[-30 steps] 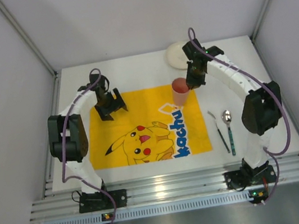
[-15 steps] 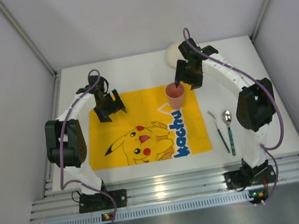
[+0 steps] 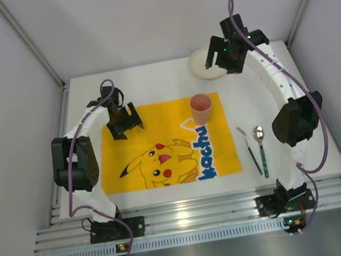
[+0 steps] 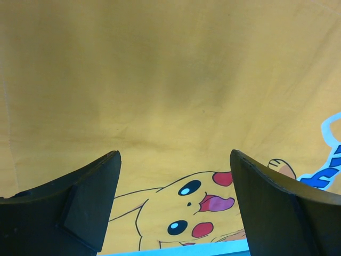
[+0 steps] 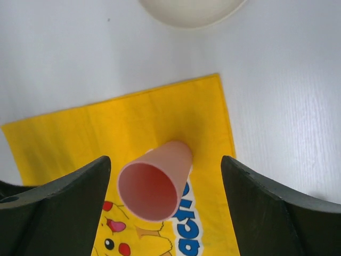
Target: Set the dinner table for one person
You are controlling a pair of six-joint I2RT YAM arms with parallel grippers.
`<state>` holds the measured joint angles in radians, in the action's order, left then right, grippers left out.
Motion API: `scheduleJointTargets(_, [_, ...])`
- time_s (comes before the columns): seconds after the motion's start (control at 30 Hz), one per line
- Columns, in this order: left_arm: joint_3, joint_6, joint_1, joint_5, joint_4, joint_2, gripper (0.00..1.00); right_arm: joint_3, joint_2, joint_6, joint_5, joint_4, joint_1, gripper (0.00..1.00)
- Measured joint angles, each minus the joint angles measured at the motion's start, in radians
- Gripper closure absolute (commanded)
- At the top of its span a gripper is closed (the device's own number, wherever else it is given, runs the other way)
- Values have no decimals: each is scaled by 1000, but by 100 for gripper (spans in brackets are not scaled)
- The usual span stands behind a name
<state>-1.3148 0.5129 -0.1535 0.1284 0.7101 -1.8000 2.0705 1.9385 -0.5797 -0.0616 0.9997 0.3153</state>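
Note:
A pink cup stands upright on the far right corner of the yellow Pikachu mat, which lies on the white dinner table. My right gripper is open and empty, raised over the back of the table near a white plate. In the right wrist view the cup sits well below my right gripper, with the plate at the top edge. My left gripper hovers open over the mat's far left part. The left wrist view shows my left gripper with only the mat beneath.
A fork and a green-handled spoon lie side by side on the bare table right of the mat. A ribbed aluminium rail runs along the near edge. Grey walls close in the left, right and back sides.
My right gripper has opened, let go of the pink cup and pulled up and back toward the plate. The cup stays standing on the mat. The left arm has hardly moved.

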Motion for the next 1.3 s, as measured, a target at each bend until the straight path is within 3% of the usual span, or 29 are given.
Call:
scheduleJointTargets(0.27, [-24, 0, 0, -18, 15, 0, 11, 76, 234, -30, 141, -162, -256, 17])
scheduleJointTargets(0.6, [-122, 21, -1, -51, 27, -13, 11, 182, 557, -158, 257, -324, -279, 19])
scheduleJointTargets(0.77, [-133, 42, -4, -78, 59, -22, 11, 282, 637, -220, 265, -400, -280, 26])
scheduleJointTargets(0.83, [-140, 47, -4, -91, 73, -34, 11, 283, 646, -237, 254, -422, -280, 36])
scheduleJointTargets(0.93, [-156, 58, -5, -100, 89, -55, 11, 283, 658, -243, 234, -433, -280, 73])
scheduleJointTargets(1.0, [-165, 62, -5, -101, 96, -64, 11, 283, 666, -248, 216, -430, -280, 83])
scheduleJointTargets(1.03, [-169, 63, -5, -103, 102, -67, 11, 283, 670, -249, 211, -431, -280, 96])
scheduleJointTargets(1.07, [-173, 64, -5, -104, 106, -70, 11, 285, 675, -245, 206, -431, -280, 100])
scheduleJointTargets(1.3, [-184, 64, -5, -108, 106, -74, 11, 293, 684, -253, 198, -431, -280, 100])
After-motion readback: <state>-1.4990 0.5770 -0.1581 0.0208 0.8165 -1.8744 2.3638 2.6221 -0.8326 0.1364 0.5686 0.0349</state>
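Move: The plate lies about 24 cm ahead of the right hand, level with it sideways and some 20 cm below. The cup stands roughly 7 cm back and 7 cm left, 17 cm lower; the yellow cloth's middle is about 15 cm back and 24 cm left, 22 cm down. From the left hand the plate is some 33 cm ahead, 35 cm right and 4 cm below. Right hand drops some 20 cm, reaching forward and right, and pinches the plate's right rim; left drifts forward. ##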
